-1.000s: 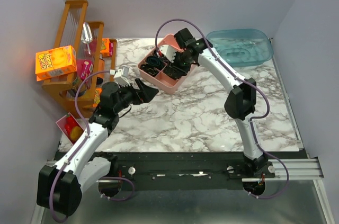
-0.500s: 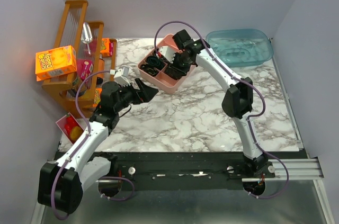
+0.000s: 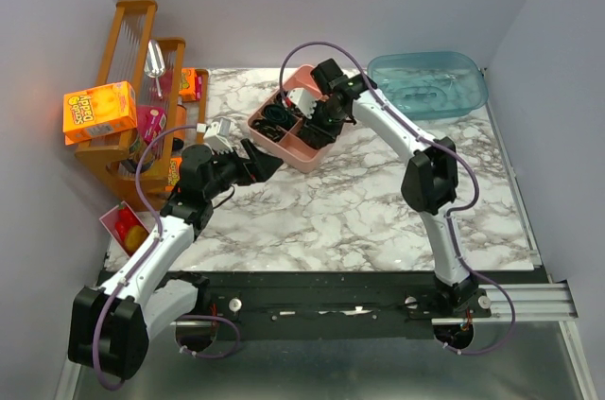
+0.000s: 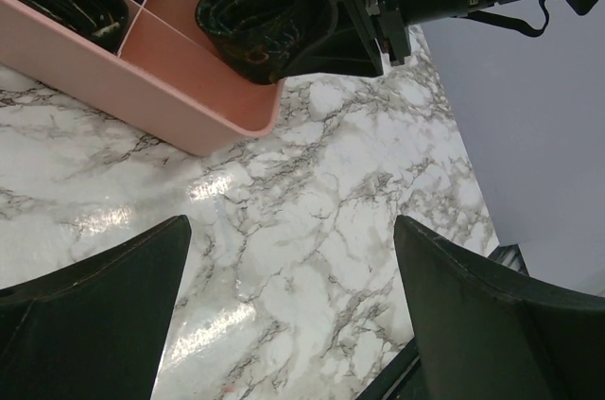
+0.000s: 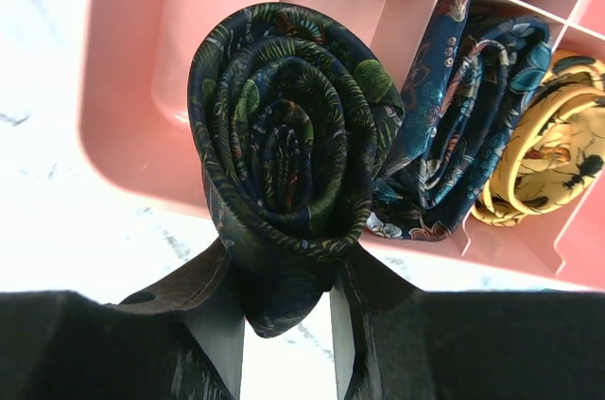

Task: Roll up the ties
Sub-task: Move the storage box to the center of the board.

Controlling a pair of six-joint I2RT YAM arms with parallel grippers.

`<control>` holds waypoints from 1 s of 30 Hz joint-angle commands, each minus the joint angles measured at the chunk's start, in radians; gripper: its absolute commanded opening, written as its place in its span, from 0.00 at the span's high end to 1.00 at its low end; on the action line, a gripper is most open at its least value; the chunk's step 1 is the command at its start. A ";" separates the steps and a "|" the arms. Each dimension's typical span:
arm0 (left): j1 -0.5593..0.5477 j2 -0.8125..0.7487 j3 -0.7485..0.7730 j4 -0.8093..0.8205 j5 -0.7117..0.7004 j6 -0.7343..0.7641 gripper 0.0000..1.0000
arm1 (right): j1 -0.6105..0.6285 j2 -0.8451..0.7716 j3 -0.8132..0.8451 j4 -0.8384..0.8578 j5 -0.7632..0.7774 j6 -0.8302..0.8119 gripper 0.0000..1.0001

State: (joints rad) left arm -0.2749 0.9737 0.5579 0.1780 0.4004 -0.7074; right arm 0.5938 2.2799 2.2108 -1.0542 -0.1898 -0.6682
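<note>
My right gripper (image 5: 284, 301) is shut on a rolled dark green-patterned tie (image 5: 284, 164), and its fingers (image 5: 213, 320) pinch the roll's lower end. It holds the roll over an empty corner compartment of the pink divided tray (image 5: 123, 88). Whether the roll touches the floor of the compartment I cannot tell. In the neighbouring compartments sit a blue rolled tie (image 5: 463, 145) and a yellow one (image 5: 544, 154). From above, the right gripper (image 3: 317, 121) is over the tray (image 3: 301, 156). My left gripper (image 3: 265, 162) stands open and empty over the marble, just left of the tray (image 4: 142, 88) and the held tie (image 4: 250, 26).
A wooden rack (image 3: 128, 50) with an orange box (image 3: 99, 112) stands at the far left. At the back right is a clear blue tub (image 3: 427, 83). A red and yellow packet (image 3: 128, 225) lies by the left edge.
The right gripper has moved slightly down over the tray with the rolled tie. The left arm has barely moved.
</note>
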 commanded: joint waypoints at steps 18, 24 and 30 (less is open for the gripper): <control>0.006 0.025 -0.006 0.038 0.043 -0.007 0.01 | 0.004 -0.223 -0.330 -0.156 -0.114 0.174 1.00; 0.006 0.030 -0.009 0.043 0.040 -0.007 0.01 | 0.017 -0.249 -0.286 -0.142 -0.074 0.194 1.00; 0.006 0.026 -0.009 0.041 0.035 -0.006 0.01 | 0.057 -0.221 -0.218 -0.150 -0.028 0.220 0.99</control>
State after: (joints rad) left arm -0.2749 1.0000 0.5579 0.1974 0.4191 -0.7120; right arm 0.6178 2.0804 1.9221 -1.1694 -0.2737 -0.4805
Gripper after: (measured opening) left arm 0.987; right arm 0.402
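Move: The middle of the board, where the storage box is to go, lies about 9 cm back and 4 cm to the right of the right hand, some 6 cm below it. That hand still pinches a rolled dark tie inside the box, whose middle is roughly 5 cm ahead and 5 cm left. The navy tie sits about 5 cm straight ahead, the yellow one 8 cm ahead. From the left hand, the board's middle is some 19 cm right and 2 cm back. Still pinching the rolled tie, the right hand drags the box back about 10 cm, fingertips tilting some 15 degrees baseward. ##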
